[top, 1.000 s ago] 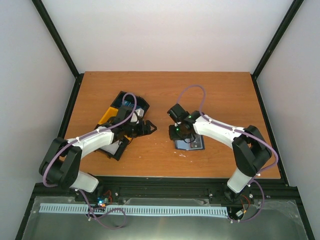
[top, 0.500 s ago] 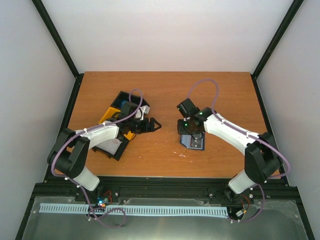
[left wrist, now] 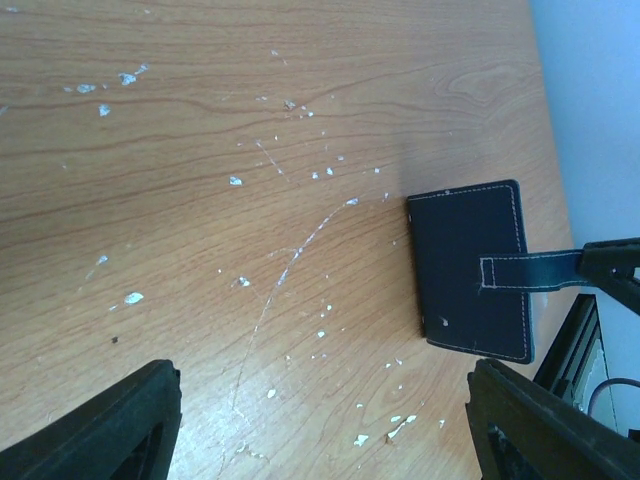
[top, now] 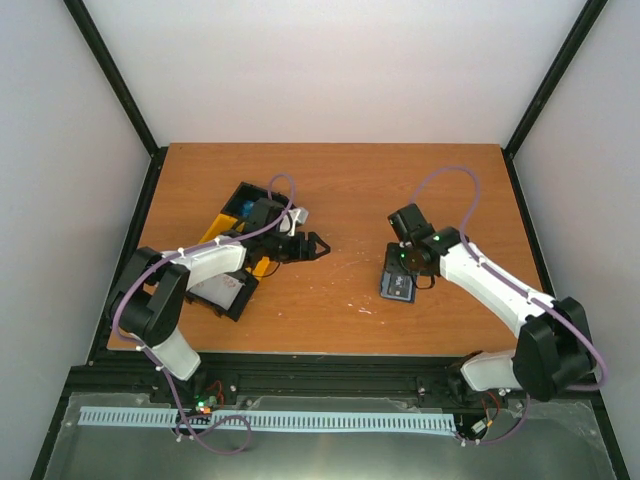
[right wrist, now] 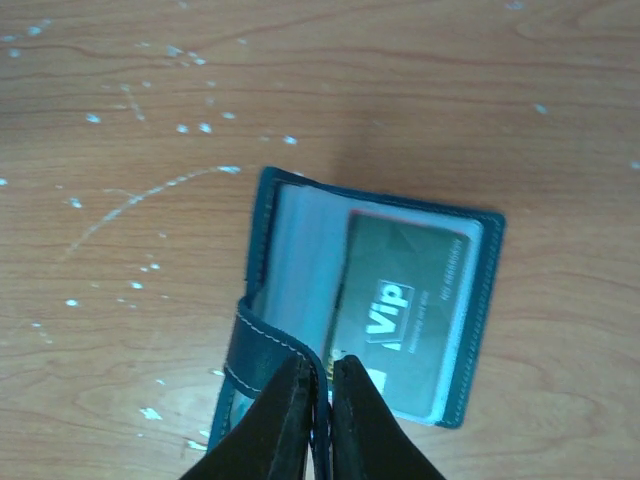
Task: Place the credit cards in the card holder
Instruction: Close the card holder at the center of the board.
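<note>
The card holder (top: 398,286), a navy wallet, lies right of the table's middle. My right gripper (top: 404,264) is shut on its strap (right wrist: 262,345). In the right wrist view (right wrist: 320,378) the holder (right wrist: 300,230) shows pale pockets with a grey "Vip" credit card (right wrist: 405,310) in one. My left gripper (top: 312,244) hangs open and empty over bare wood, left of the holder. From the left wrist (left wrist: 325,425) I see the holder's dark cover (left wrist: 465,250) and its strap (left wrist: 525,270) pulled right. A pale flat sheet and something blue (top: 222,290) lie in the tray.
A black-and-yellow bin tray (top: 216,233) stands at the left of the table, under my left arm. White flecks and scratches mark the wood (top: 358,305). Black frame posts and white walls close in the table.
My right gripper has swung rightwards, dragging the card holder with it by the strap. My left gripper has reached further right, away from the tray.
</note>
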Motion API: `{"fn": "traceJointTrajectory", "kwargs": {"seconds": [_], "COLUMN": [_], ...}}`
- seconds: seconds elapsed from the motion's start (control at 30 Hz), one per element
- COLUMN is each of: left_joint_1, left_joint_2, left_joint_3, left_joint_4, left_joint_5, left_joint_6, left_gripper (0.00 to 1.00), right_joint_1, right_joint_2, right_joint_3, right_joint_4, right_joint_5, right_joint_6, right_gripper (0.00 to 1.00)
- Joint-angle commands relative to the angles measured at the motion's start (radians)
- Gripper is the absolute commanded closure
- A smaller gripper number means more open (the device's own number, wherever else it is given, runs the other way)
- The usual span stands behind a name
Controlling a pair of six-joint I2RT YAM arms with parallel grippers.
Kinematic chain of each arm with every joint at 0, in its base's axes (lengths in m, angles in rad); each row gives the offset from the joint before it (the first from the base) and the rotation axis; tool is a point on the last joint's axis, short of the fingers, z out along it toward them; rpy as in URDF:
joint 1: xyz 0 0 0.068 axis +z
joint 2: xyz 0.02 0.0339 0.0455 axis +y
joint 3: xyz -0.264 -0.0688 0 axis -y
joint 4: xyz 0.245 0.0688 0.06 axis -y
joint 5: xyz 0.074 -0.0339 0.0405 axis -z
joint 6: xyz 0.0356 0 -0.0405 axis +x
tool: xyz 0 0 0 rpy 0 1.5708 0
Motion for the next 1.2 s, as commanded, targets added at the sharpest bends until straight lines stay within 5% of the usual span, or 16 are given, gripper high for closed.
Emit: {"fn": "traceJointTrajectory", "kwargs": {"seconds": [0.0, 0.27, 0.63, 0.7, 0.77, 0.93, 1.17], "left_joint_1": [-0.013, -0.019, -0.036, -0.047, -0.065, -0.118, -0.190], "left_joint_2": [0.009, 0.003, 0.012, 0.021, 0.042, 0.125, 0.304], "left_joint_3": [0.041, 0.041, 0.055, 0.067, 0.091, 0.194, 0.363], "left_joint_4": [0.021, 0.008, 0.016, 0.014, 0.004, -0.050, -0.093], "left_joint_5": [0.012, 0.008, 0.013, 0.008, -0.001, -0.020, 0.000], "left_joint_6": [0.034, 0.042, 0.045, 0.048, 0.063, 0.063, 0.046], "left_gripper": [0.21, 0.21, 0.20, 0.19, 0.17, 0.17, 0.22], "right_joint_1": [-0.030, -0.088, -0.129, -0.130, -0.131, -0.131, -0.131], "right_joint_2": [-0.101, -0.219, 0.004, 0.045, 0.066, -0.009, -0.141], "right_joint_3": [-0.101, -0.271, -0.253, -0.234, -0.209, -0.141, -0.102], "right_joint_4": [0.031, 0.087, -0.008, -0.003, 0.029, 0.018, -0.045], "right_joint_5": [0.056, 0.126, 0.337, 0.372, 0.373, 0.321, 0.158], "right_joint_6": [0.016, 0.097, 0.185, 0.185, 0.154, 0.113, 0.116], "right_gripper": [0.94, 0.97, 0.86, 0.82, 0.65, 0.44, 0.40]}}
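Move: Hanging by the strap pinched in the right fingers, the card holder has its middle about 7 cm below that hand, some 2 cm back and 1 cm to the right. The open card box stands roughly 35 cm to the right hand's left and 3 cm farther out, 8 cm below. From the empty left hand, the card holder is about 17 cm to the right, 7 cm back and 6 cm lower. Swinging the pinched strap about 11 cm to the right and down some 8 cm, slightly back, the right hand turns clockwise and swings its fingertips rightward over the card holder. Low down its fingers open and let go, then it lifts about 7 cm and eases forward. Late on, the left hand, fingers still wide, sweeps about 8 cm right towards the holder. ##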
